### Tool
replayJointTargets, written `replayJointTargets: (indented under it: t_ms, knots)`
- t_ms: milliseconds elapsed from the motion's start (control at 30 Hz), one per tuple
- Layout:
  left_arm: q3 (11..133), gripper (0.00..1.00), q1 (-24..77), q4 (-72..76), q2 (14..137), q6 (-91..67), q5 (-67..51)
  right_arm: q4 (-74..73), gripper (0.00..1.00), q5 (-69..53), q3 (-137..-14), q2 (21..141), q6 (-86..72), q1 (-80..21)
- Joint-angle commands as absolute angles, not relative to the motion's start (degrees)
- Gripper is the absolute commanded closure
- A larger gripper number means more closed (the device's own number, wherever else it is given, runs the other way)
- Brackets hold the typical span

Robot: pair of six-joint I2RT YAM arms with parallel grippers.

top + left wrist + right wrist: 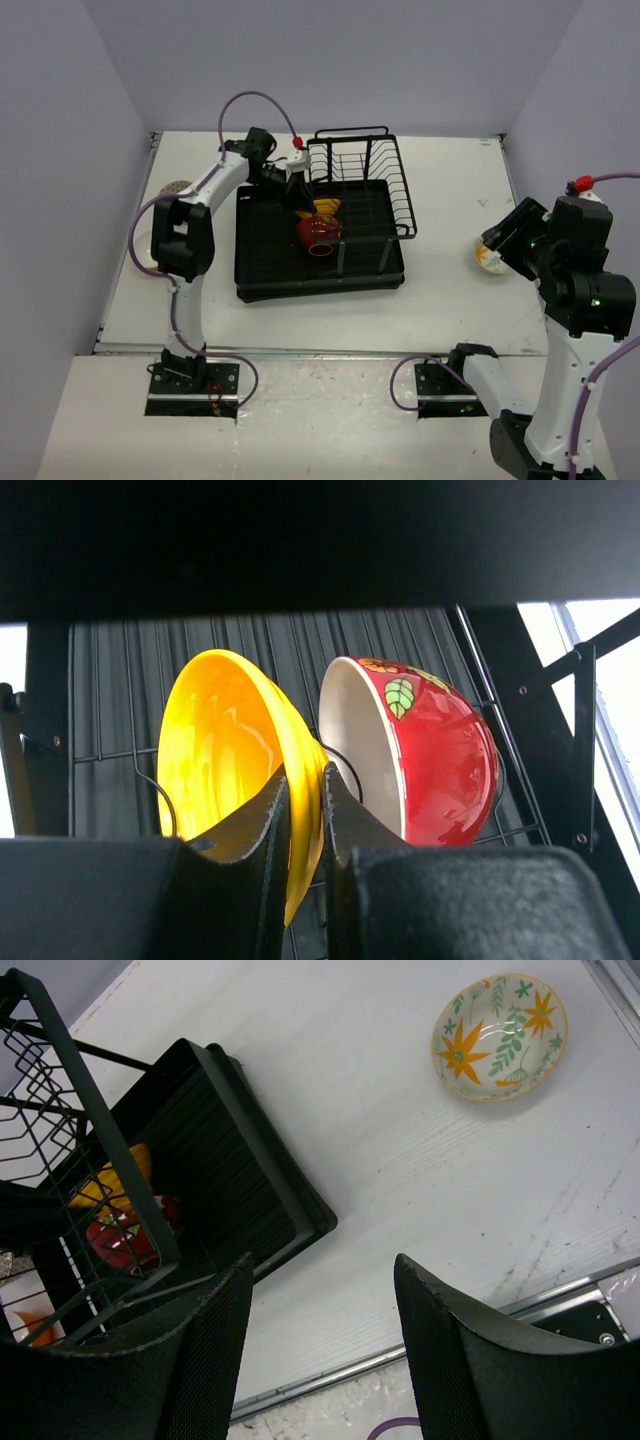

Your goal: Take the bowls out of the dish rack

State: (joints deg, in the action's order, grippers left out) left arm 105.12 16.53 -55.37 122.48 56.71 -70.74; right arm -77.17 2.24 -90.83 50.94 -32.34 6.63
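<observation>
The black dish rack (262, 275) lies mid-table, its wire basket (372, 165) at the back. Two bowls stand on edge in it: a yellow bowl (215, 750) and a red bowl (440, 765) with a cream inside. My left gripper (305, 785) reaches down into the rack, its two fingers pinched on the yellow bowl's rim. From above, the left gripper (299, 195) is at the yellow bowl (328, 207), just beyond the red bowl (318, 235). A white flowered bowl (500, 1035) rests on the table at the right. My right gripper (325, 1270) hangs open and empty above the table.
A patterned bowl (175, 188) lies on the table left of the rack, half hidden by the left arm. The flowered bowl (488, 258) sits by the right arm, close to the table's right edge. Purple cables loop around both arms.
</observation>
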Motion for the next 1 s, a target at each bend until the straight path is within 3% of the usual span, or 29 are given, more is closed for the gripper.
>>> replayJointTargets:
  t_ms: [0,333,567,967]
  knots:
    - [108.4,1.00,16.6,-60.7,123.5,61.2,-69.0,-80.9,0.41,3.2,-91.2,50.2,-31.6,6.2]
    - [109.9,1.00,13.5,-48.0,121.8,49.3,-69.3,-81.3,0.41,3.0,-90.8,49.7,-31.4,6.2]
    - [122.2,1.00,11.7,-54.0,125.7,46.9,-72.9,-81.5,0.41,2.9,-91.3,50.1,-31.0,6.2]
    - [122.0,1.00,11.9,-57.6,126.2,46.6,-77.6,-81.7,0.41,3.1,-93.6,52.0,-30.4,6.2]
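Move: I already pinch the rim of the yellow bowl in my left fingers; its middle is about 4 cm to their right, 1 cm ahead and 2 cm below. The red bowl lies roughly 7 cm back, 4 cm right and 4 cm lower. The patterned bowl already set down on the table is some 32 cm left, 7 cm ahead and 11 cm down. From my idle right hand the yellow bowl is about 20 cm ahead, 33 cm left and 20 cm below. After a brief hold, I keep the yellow bowl's rim pinched in my left hand and draw it forward about 4 cm, away from the red bowl and a little left, while rising some 3 cm with most of the lift last. The wrist turns gently on the way, by about 10 degrees, and the fingers stay closed beneath the upper rack's rail. ##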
